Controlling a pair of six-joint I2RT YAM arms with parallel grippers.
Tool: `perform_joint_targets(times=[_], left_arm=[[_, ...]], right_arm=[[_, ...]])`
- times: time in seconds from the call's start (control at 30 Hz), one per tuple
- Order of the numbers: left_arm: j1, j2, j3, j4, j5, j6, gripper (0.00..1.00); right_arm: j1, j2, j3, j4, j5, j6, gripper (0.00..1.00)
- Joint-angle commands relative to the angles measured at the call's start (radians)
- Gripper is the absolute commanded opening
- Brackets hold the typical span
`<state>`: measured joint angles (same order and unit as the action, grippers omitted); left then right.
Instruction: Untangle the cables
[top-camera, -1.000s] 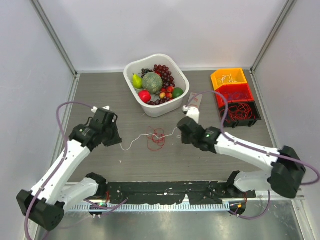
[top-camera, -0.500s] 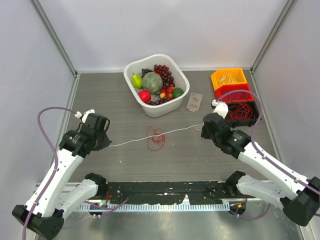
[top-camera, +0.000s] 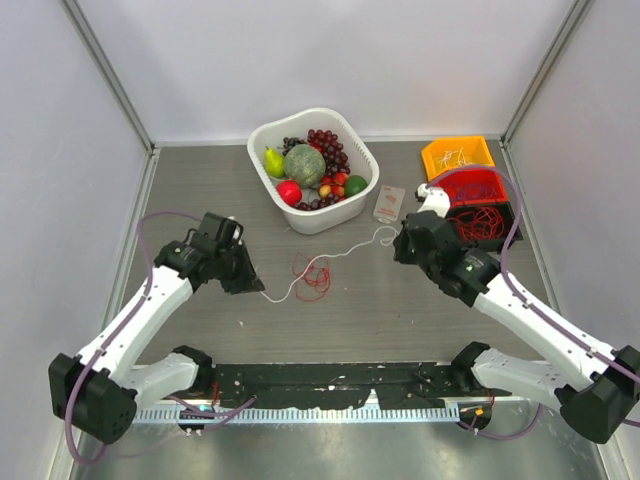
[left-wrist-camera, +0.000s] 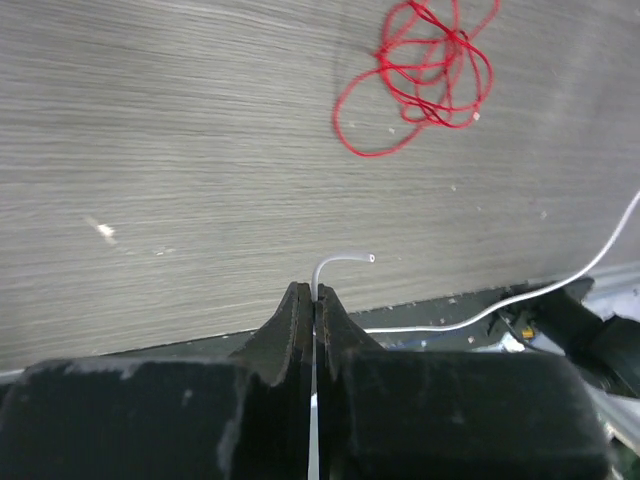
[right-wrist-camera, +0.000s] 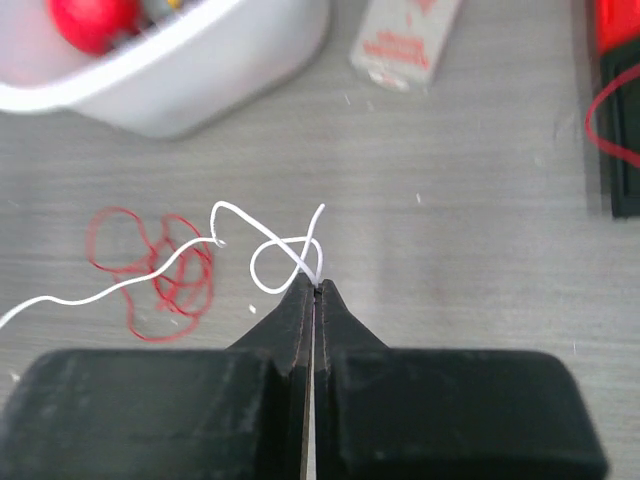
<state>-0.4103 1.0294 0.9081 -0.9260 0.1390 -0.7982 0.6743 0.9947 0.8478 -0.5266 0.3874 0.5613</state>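
A single white cable (top-camera: 340, 253) hangs slack between my two grippers, sagging over the table beside a loose tangle of red cable (top-camera: 313, 277). My left gripper (top-camera: 256, 286) is shut on one end of the white cable, and a short curled tip (left-wrist-camera: 345, 260) sticks out past the left gripper (left-wrist-camera: 315, 296). My right gripper (top-camera: 398, 241) is shut on the other end, where the white cable (right-wrist-camera: 280, 262) forms a small loop just ahead of the right gripper (right-wrist-camera: 314, 286). The red cable (right-wrist-camera: 160, 270) lies flat on the table, untouched. No purple-blue cable shows on the table.
A white basket (top-camera: 325, 218) of fruit stands at the back centre. A small packet (top-camera: 389, 203) lies to its right. At the back right stand an orange bin (top-camera: 457, 155), a red bin (top-camera: 470, 185) and a black bin (top-camera: 483, 222) holding red wires.
Half a second ago the white cable was stretched taut between the grippers. Both grippers have since moved inward, the left one most, and the cable has gone slack.
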Motion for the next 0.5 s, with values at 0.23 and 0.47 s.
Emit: perform_joint_targets(times=[0.23,0.47], left_arm=[[-0.018,0.038,0.092,0.167,0.223,0.062,0.66],[-0.016,-0.090,0.130,0.069,0.131,0.108,0.79]], right_arm=[[-0.058,0.082,0.500,-0.012,0.117,-0.130,0.01],[-0.169,0.214,0.837,-0.067,0.180,-0.189,0.01]])
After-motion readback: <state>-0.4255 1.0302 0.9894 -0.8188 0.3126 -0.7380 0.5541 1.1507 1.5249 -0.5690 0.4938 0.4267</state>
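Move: The right hand holds the white cable; the orange tray, apparently its goal, lies about 30 cm ahead, 16 cm to its right and some 15 cm lower. The red tray is about 22 cm ahead and 17 cm right, the small card box 20 cm straight ahead, both 16 cm lower. The left hand pinches the white cable's other end; from it the red cable lies 7 cm ahead, 10 cm right and 14 cm below, the orange tray 37 cm ahead and 44 cm right. Steeply up and a little forward, the right hand sweeps about 24 cm higher, drifting right late towards the orange tray, fingers still shut on the white cable and tipping up some 25 degrees. The left hand eases right towards the red cable while opening wide to let the white cable go, then rises about 5 cm. ##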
